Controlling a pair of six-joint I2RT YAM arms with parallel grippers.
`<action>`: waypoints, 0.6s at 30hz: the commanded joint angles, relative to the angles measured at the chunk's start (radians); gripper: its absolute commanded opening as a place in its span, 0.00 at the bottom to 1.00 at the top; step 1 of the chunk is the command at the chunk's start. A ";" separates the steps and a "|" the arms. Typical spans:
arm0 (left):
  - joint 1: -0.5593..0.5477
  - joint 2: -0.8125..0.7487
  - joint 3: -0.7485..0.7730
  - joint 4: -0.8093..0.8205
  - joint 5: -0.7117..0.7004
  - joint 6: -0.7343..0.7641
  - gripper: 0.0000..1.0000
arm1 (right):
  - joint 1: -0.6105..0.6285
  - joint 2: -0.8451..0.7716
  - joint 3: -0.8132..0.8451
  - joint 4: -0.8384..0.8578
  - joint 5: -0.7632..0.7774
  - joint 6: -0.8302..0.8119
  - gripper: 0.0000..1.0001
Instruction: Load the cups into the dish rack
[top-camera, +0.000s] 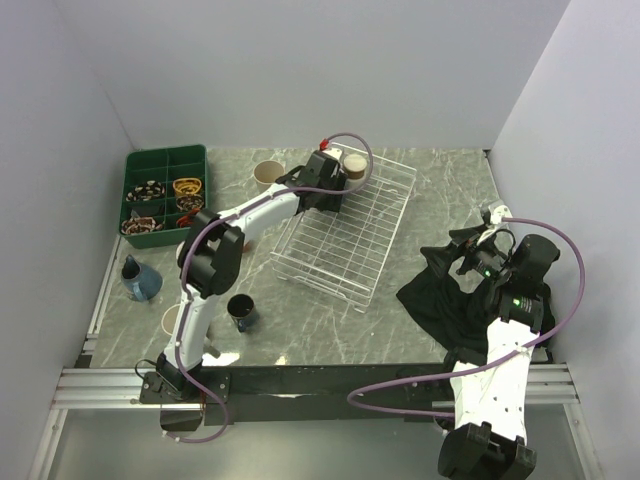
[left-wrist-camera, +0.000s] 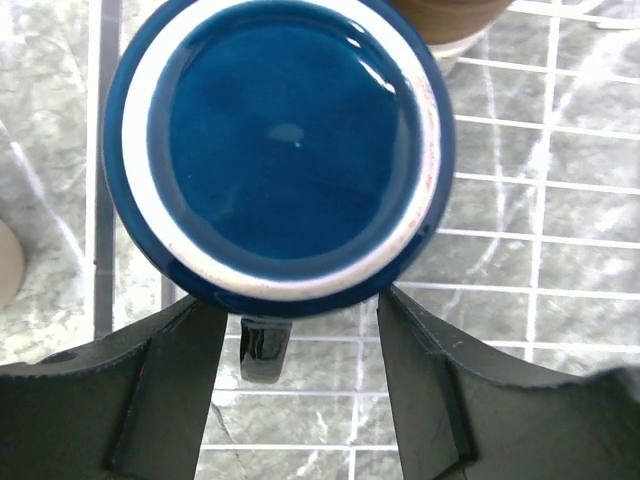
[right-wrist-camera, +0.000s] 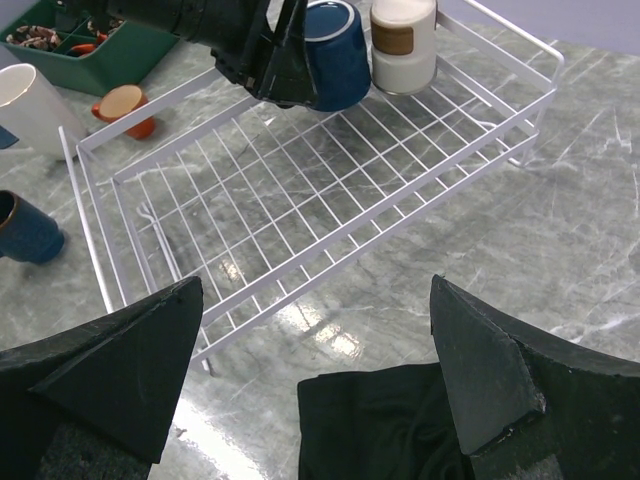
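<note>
A dark blue mug (left-wrist-camera: 280, 150) rests in the far left corner of the white wire dish rack (top-camera: 340, 235), its white-ringed base toward the left wrist camera. My left gripper (left-wrist-camera: 297, 308) is open. Its fingers (left-wrist-camera: 150, 390) stand either side of the mug's handle (left-wrist-camera: 265, 345), with a gap on both sides. A brown-and-cream cup (right-wrist-camera: 403, 40) sits upside down beside the mug (right-wrist-camera: 335, 55) in the rack (right-wrist-camera: 300, 190). My right gripper (right-wrist-camera: 315, 290) is open and empty above a black cloth (right-wrist-camera: 400, 420), right of the rack. Outside the rack are a beige cup (top-camera: 268, 175), an orange cup (right-wrist-camera: 128, 108) and a navy cup (top-camera: 241, 312).
A dark green compartment tray (top-camera: 165, 190) holding small items stands at the back left. A blue cup (top-camera: 140, 280) lies near the left edge. A pale cup (top-camera: 172, 320) is partly hidden behind the left arm. The black cloth (top-camera: 450, 290) is spread at the right.
</note>
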 joint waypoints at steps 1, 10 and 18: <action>0.001 -0.102 -0.010 0.053 0.078 -0.037 0.67 | -0.010 -0.005 0.027 0.013 0.001 -0.013 1.00; 0.003 -0.140 -0.006 0.045 0.161 -0.082 0.70 | -0.015 -0.002 0.027 0.014 0.004 -0.013 1.00; 0.006 -0.203 -0.038 0.058 0.143 -0.077 0.72 | -0.019 0.000 0.029 0.013 0.003 -0.013 1.00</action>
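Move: The blue mug stands upside down in the dish rack, its handle between my open left fingers and its middle about 5 cm ahead of my left hand and 2 cm to the right, at nearly the same height. The brown-and-white cup touches its far right side, roughly 10 cm ahead and 7 cm right of that hand; the beige cup is about 7 cm ahead and 14 cm left. From my idle right hand the blue mug lies some 25 cm ahead, 20 cm left and 15 cm lower. I back my left hand off the blue mug's handle, already let go: up about 5 cm, drifting some 2 cm back and 2 cm to the right, so the fingertips draw clear above the rack. The fingers stay open as the wrist rolls some 10 degrees, its left side dipping. ##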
